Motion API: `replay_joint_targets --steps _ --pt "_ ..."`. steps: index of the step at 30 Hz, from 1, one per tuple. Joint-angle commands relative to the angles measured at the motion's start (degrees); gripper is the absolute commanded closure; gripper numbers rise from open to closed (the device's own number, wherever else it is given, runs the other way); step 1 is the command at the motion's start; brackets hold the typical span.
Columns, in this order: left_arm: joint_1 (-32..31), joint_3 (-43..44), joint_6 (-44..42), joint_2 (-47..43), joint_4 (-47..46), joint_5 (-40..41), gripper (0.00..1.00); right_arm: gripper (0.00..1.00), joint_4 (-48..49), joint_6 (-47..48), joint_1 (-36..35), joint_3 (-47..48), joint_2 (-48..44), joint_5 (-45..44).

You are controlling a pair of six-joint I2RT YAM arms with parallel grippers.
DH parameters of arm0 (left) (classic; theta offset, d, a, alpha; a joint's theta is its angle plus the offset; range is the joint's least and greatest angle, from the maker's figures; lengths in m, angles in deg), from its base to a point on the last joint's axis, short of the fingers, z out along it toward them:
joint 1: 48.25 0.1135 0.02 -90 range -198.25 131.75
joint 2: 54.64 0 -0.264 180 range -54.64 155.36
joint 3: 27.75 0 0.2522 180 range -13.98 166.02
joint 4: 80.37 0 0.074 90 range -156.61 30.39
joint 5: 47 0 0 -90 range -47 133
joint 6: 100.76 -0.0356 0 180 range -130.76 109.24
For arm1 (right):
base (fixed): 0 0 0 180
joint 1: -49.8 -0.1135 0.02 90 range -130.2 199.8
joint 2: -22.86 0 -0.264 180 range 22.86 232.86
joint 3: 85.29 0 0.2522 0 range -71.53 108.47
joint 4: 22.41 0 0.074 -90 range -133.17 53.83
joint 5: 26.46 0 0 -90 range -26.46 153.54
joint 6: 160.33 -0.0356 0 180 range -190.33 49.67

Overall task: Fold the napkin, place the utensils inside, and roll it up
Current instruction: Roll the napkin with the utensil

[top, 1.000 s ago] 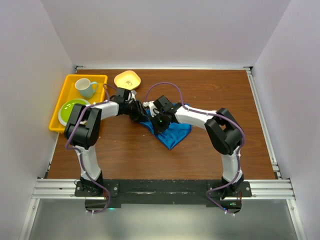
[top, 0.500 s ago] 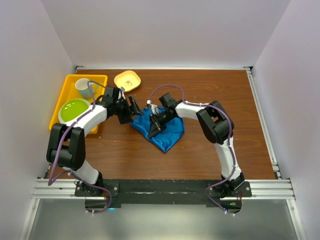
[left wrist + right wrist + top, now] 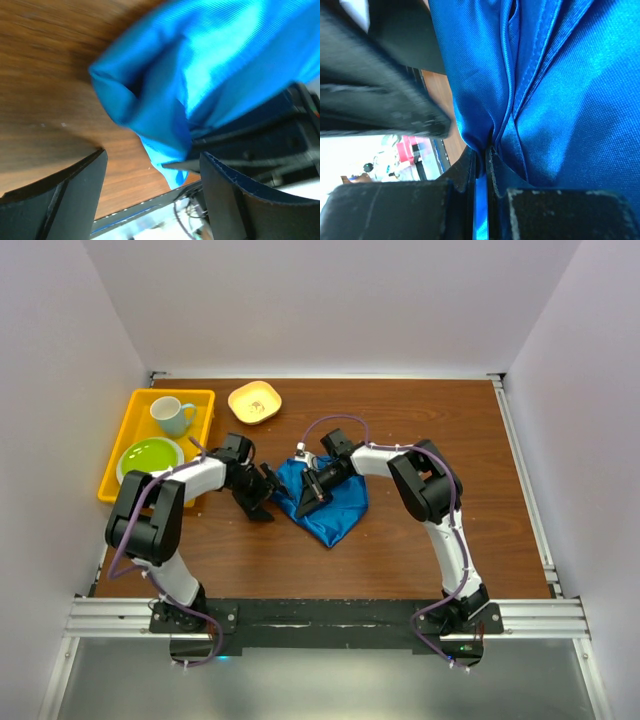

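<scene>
The royal-blue napkin lies bunched on the wooden table, near the middle. My right gripper is shut on a fold at its left side; in the right wrist view the fingertips pinch the cloth tightly, the gripper closed round it. My left gripper stands open just left of the napkin, apart from it. In the left wrist view its gripper has wide-spread fingers and the napkin's rolled edge ahead of them. The utensils are out of view.
A yellow tray at the back left holds a pale blue cup and a green plate. A small orange-yellow bowl sits just right of the tray. Grey walls close in the table on three sides.
My left gripper has opened, let go of the napkin and drawn back to the left and nearer. The right gripper stays shut on the cloth, which now lies flatter.
</scene>
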Motion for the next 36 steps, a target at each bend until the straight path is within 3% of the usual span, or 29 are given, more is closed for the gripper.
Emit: replay_joint_targets --steps 1,8,14,18,20,26,31,36 --pt "-0.88 2.20 7.79 3.09 -0.25 0.33 0.26 1.00 -4.34 2.39 -0.39 -0.33 3.13 -9.25" --pt "-1.23 4.22 12.72 7.66 2.38 7.98 0.47 1.00 -5.57 4.24 -0.39 0.02 2.43 -10.91" --pt "-1.23 3.00 13.60 8.72 4.15 10.01 0.71 1.00 -9.17 7.23 -0.48 1.51 0.85 -14.52" --pt "-1.23 4.49 12.20 9.51 6.78 11.67 0.97 0.97 -11.54 8.02 -0.92 2.57 -0.21 -17.94" --pt "-1.23 5.63 11.84 10.04 8.45 12.03 1.00 0.95 -12.42 8.28 -1.62 3.45 -0.65 -19.35" --pt "-1.76 7.12 12.28 9.25 13.20 13.52 1.00 0.72 -15.59 7.23 -4.69 5.12 -6.62 -29.19" --pt "-2.03 7.74 13.24 8.90 14.08 13.44 1.00 0.32 -11.91 6.17 -10.14 1.00 -16.36 -43.07" --pt "-2.20 7.65 14.30 8.99 13.91 12.47 1.00 0.21 -4.00 4.51 -18.40 -5.94 -20.78 -59.76"
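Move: The napkin roll's left end, the left hand's aim, sits about 2 cm ahead of the left gripper, 2 cm to its right and 1 cm below. The right gripper's pinch on the roll is some 6 cm right of the left hand and 1 cm back; the flat flap's middle is about 16 cm right and level. The yellow dish stands 24 cm ahead and 5 cm left. From the right hand, the roll's end is 4 cm left and 3 cm ahead. Ease the open left gripper forward, right and down about 2 cm each way onto the roll's end, turning some 15 degrees, and shut its fingers to pinch the blue cloth. The right hand keeps its pinch in place until the left has closed; then open it wide, lift about 3 cm and swing its fingers to point more downward. ##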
